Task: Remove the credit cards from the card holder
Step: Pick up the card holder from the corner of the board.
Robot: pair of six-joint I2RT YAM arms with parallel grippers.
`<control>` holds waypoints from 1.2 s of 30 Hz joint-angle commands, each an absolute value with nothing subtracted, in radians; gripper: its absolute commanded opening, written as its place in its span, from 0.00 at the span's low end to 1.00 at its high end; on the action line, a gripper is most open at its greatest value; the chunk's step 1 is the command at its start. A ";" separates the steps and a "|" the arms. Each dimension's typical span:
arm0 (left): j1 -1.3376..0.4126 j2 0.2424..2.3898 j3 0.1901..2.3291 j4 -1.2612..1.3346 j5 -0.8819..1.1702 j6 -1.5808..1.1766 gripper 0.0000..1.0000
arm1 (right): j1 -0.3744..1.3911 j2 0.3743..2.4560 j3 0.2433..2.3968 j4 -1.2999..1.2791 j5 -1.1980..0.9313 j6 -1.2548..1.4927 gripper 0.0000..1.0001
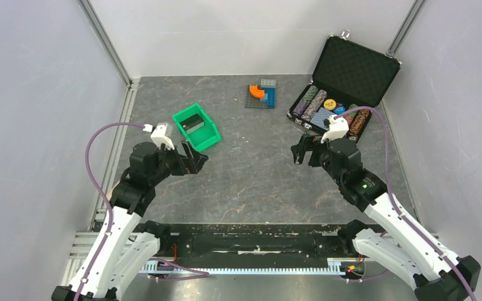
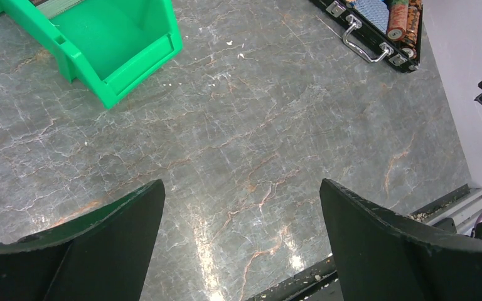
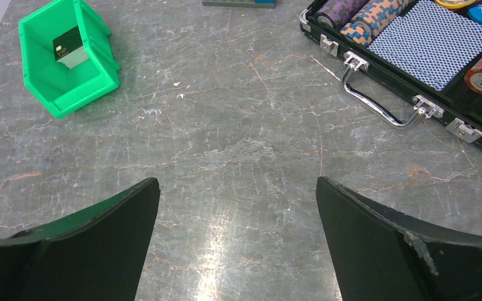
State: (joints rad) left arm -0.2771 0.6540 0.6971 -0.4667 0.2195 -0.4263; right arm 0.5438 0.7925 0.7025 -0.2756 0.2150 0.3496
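The card holder [image 3: 77, 58] is a green bin [image 1: 209, 140] at the left middle of the table. A dark credit card [image 3: 66, 42] with gold lettering lies on top of a stack of cards in it. From above the stack reads as one grey-black rectangle [image 1: 192, 123]. My left gripper [image 1: 196, 157] hovers just in front of the bin's near corner, open and empty [image 2: 241, 185]. My right gripper [image 1: 301, 150] hangs over bare table to the right, open and empty too [image 3: 238, 182].
An open black chip case [image 1: 351, 69] sits at the back right with rolls of poker chips [image 3: 370, 15] and a blue patterned deck [image 3: 430, 41]; its chrome handle [image 3: 383, 106] faces the table's middle. Toy bricks [image 1: 262, 94] lie at the back centre. Grey walls close in both sides.
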 commanded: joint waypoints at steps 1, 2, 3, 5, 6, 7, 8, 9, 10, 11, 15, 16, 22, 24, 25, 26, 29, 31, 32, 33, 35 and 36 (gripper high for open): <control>-0.278 0.653 0.727 -0.445 0.206 -0.450 1.00 | 0.542 0.775 0.720 -0.226 0.223 0.347 0.98; -0.278 0.655 0.727 -0.447 0.199 -0.451 1.00 | 0.541 0.774 0.721 -0.224 0.218 0.345 0.98; -0.278 0.661 0.727 -0.451 0.186 -0.452 1.00 | 0.542 0.774 0.721 -0.222 0.209 0.345 0.98; -0.278 0.674 0.730 -0.469 0.151 -0.454 1.00 | 0.542 0.770 0.715 -0.209 0.187 0.338 0.98; -0.278 0.681 0.733 -0.478 0.124 -0.457 1.00 | 0.542 0.768 0.711 -0.203 0.177 0.335 0.98; -0.278 0.690 0.737 -0.492 0.092 -0.462 1.00 | 0.541 0.765 0.706 -0.196 0.167 0.330 0.98; -0.278 0.701 0.740 -0.507 0.034 -0.480 1.00 | 0.542 0.758 0.699 -0.190 0.160 0.324 0.98; -0.278 0.711 0.747 -0.529 -0.046 -0.505 1.00 | 0.542 0.754 0.693 -0.182 0.153 0.315 0.98; -0.278 0.725 0.752 -0.557 -0.149 -0.543 1.00 | 0.542 0.746 0.685 -0.175 0.148 0.306 0.98; -0.278 0.738 0.760 -0.580 -0.251 -0.580 1.00 | 0.542 0.740 0.678 -0.171 0.143 0.300 0.98; -0.274 0.819 0.783 -0.618 -0.552 -0.666 1.00 | 0.542 0.709 0.664 -0.147 0.113 0.277 0.98; -0.272 0.841 0.789 -0.617 -0.605 -0.685 1.00 | 0.541 0.701 0.655 -0.133 0.094 0.275 0.98; -0.192 1.120 0.955 -0.813 -0.869 -0.996 0.97 | 0.541 0.659 0.619 -0.050 -0.060 0.255 0.98; -0.153 1.208 0.998 -0.878 -0.880 -1.118 0.99 | 0.541 0.661 0.629 -0.045 -0.097 0.246 0.98; -0.125 1.246 1.016 -0.919 -0.887 -1.164 0.99 | 0.541 0.661 0.636 -0.044 -0.115 0.241 0.98; -0.099 1.293 1.044 -0.964 -0.898 -1.230 0.99 | 0.541 0.662 0.644 -0.044 -0.128 0.240 0.98; -0.010 1.411 1.112 -1.111 -0.910 -1.359 1.00 | 0.542 0.653 0.658 -0.049 -0.156 0.239 0.98; 0.072 1.467 1.132 -1.147 -0.859 -1.403 1.00 | 0.541 0.640 0.658 -0.047 -0.162 0.243 0.98; 0.107 1.483 1.128 -1.138 -0.822 -1.404 0.99 | 0.542 0.632 0.657 -0.047 -0.161 0.244 0.98; 0.133 1.495 1.119 -1.130 -0.801 -1.416 0.98 | 0.542 0.626 0.654 -0.049 -0.161 0.246 0.98; 0.173 1.510 1.102 -1.121 -0.780 -1.447 0.93 | 0.541 0.615 0.653 -0.055 -0.153 0.246 0.98; 0.184 1.517 1.100 -1.120 -0.783 -1.459 0.91 | 0.541 0.608 0.653 -0.060 -0.149 0.247 0.98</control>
State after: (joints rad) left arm 0.1253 1.5021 1.0935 -1.0550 -0.7788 -1.2869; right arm 0.5430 0.6373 0.6216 -0.0975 -0.1345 0.2592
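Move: The card holder lies flat near the board's near-left corner, some 29 cm to the left hand's left, about 5 cm back and 20 cm below its fingers. The board corner is about 6 cm farther left and 9 cm nearer the base than the holder, while the green box stands some 17 cm ahead of this hand and 4 cm left. From the right hand the holder is roughly 65 cm left, 10 cm back and 21 cm below. The empty left hand swings about 25 cm to its left towards the card holder, bowing some 5 cm forward on the way before coming back in, and sinks about 10 cm while it turns some 95 degrees counter-clockwise and tips down, so that the wide-open fingers end up pointing left and steeply down, short of the holder. Meanwhile the empty right hand, also open, shifts a few centimetres left, up and back over bare board, turning some 20 degrees counter-clockwise and tipping its fingers up a little. ##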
